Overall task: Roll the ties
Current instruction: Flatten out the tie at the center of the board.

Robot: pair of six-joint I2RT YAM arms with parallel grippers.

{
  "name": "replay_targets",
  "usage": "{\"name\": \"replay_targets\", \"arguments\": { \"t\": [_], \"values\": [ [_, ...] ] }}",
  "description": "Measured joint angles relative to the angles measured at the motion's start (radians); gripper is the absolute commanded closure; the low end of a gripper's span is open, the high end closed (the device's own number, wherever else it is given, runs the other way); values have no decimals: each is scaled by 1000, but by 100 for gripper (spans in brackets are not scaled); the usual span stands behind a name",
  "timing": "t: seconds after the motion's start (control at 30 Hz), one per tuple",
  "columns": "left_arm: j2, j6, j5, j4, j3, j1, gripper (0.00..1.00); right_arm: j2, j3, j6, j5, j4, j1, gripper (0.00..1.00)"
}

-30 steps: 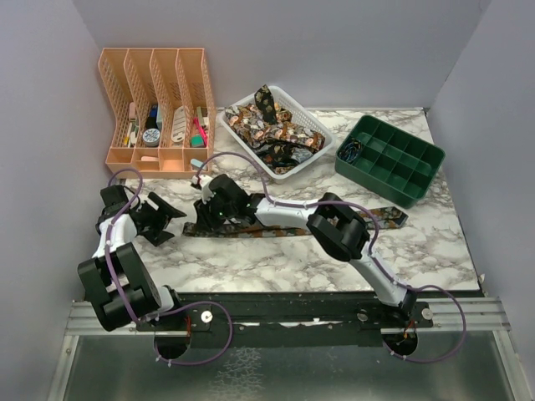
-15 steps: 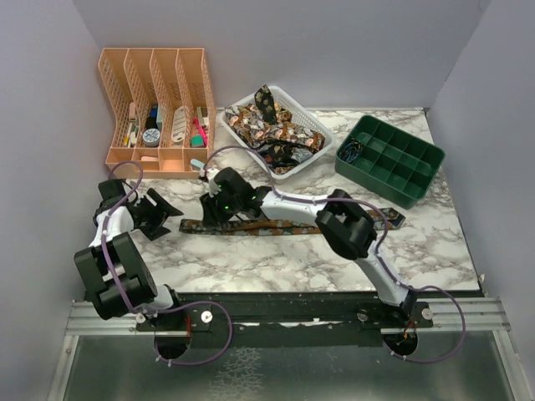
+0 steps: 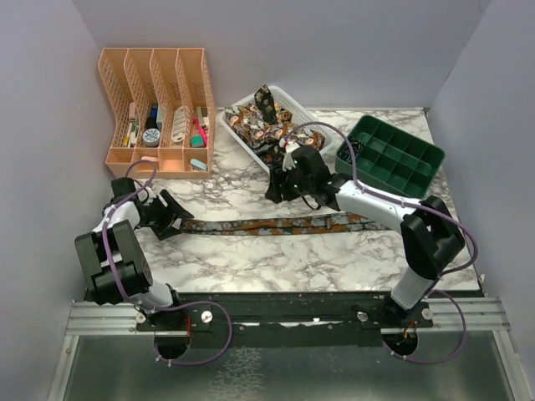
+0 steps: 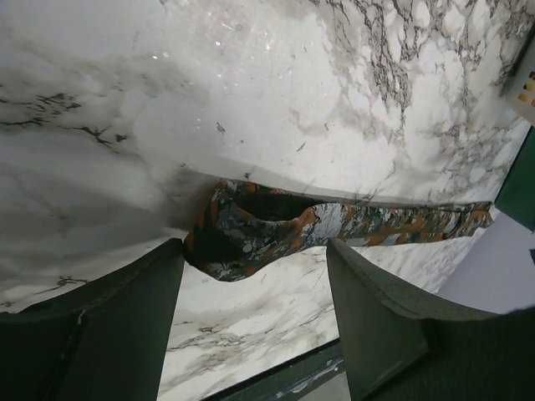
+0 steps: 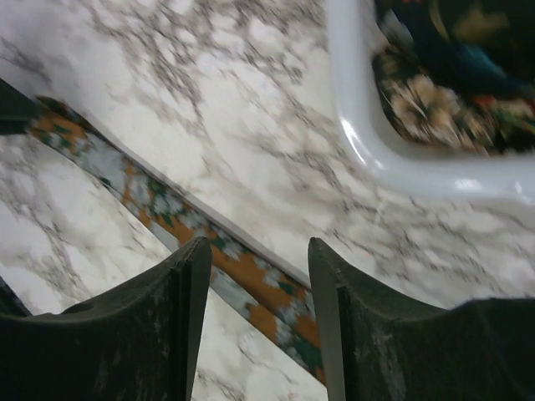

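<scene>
One patterned tie (image 3: 284,224) lies flat and stretched out across the marble table, running left to right. Its left end (image 4: 247,234) is slightly folded and sits just beyond the tips of my open left gripper (image 4: 255,251), untouched by either finger. In the top view the left gripper (image 3: 170,214) is at that end. My right gripper (image 3: 278,189) hovers open over the tie's middle stretch (image 5: 167,209), close to the basket, with nothing between its fingers (image 5: 180,292). More ties (image 3: 266,127) are heaped in the white basket (image 3: 311,125).
An orange file organizer (image 3: 155,100) with small items stands at the back left. A green compartment tray (image 3: 391,159) sits at the back right. The basket's white rim (image 5: 368,159) is just ahead of the right gripper.
The right gripper has left the tie's left part, opened wider and swung right and back toward the basket. The tie now lies flat. The left gripper edged toward the tie's end.
</scene>
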Motion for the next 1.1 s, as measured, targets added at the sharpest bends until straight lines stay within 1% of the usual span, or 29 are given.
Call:
{"name": "replay_targets", "arguments": {
  "t": [0.1, 0.23, 0.47, 0.63, 0.73, 0.83, 0.97, 1.1],
  "values": [
    [15, 6, 2, -12, 6, -25, 29, -49, -85, -1, 16, -39, -42, 43],
    [15, 19, -3, -41, 40, -29, 28, -136, -172, -9, 40, -96, -87, 42],
    [44, 50, -45, -91, 114, -55, 28, -243, -185, -29, 62, -137, -108, 41],
    [86, 132, -101, -145, 213, -112, 28, -259, -185, -53, 76, -162, -108, 41],
    [80, 190, -154, -152, 238, -148, 28, -259, -185, -69, 82, -178, -108, 41],
    [56, 257, -183, -141, 221, -163, 26, -259, -185, -87, 85, -192, -109, 41],
    [-23, 344, -213, -113, 167, -163, 25, -259, -183, -107, 85, -218, -109, 40],
    [-73, 444, -202, -64, 156, -163, 26, -259, -183, -122, 84, -232, -109, 40]
  ]
}}
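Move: The tie's near-flat left end lies right under the left hand: about 2 cm right, 1 cm back and 2 cm below; the organizer's middle is some 30 cm ahead and 5 cm left. From the right hand, the tie's middle is roughly 7 cm back, 3 cm right and 11 cm below, the white basket's middle about 18 cm ahead and 1 cm right, and the green tray's middle around 33 cm right and 11 cm ahead. The left fingertip comes free of the tie's left end, fingers staying open; after a slight nudge right, that hand goes up and forward some 3 cm each, twisting about 35 degrees clockwise. Empty and open, the right hand sweeps some 10 cm right above and just forward of the tie, dips and recovers, then slows, easing back towards the tie with fingers tipping further down. ##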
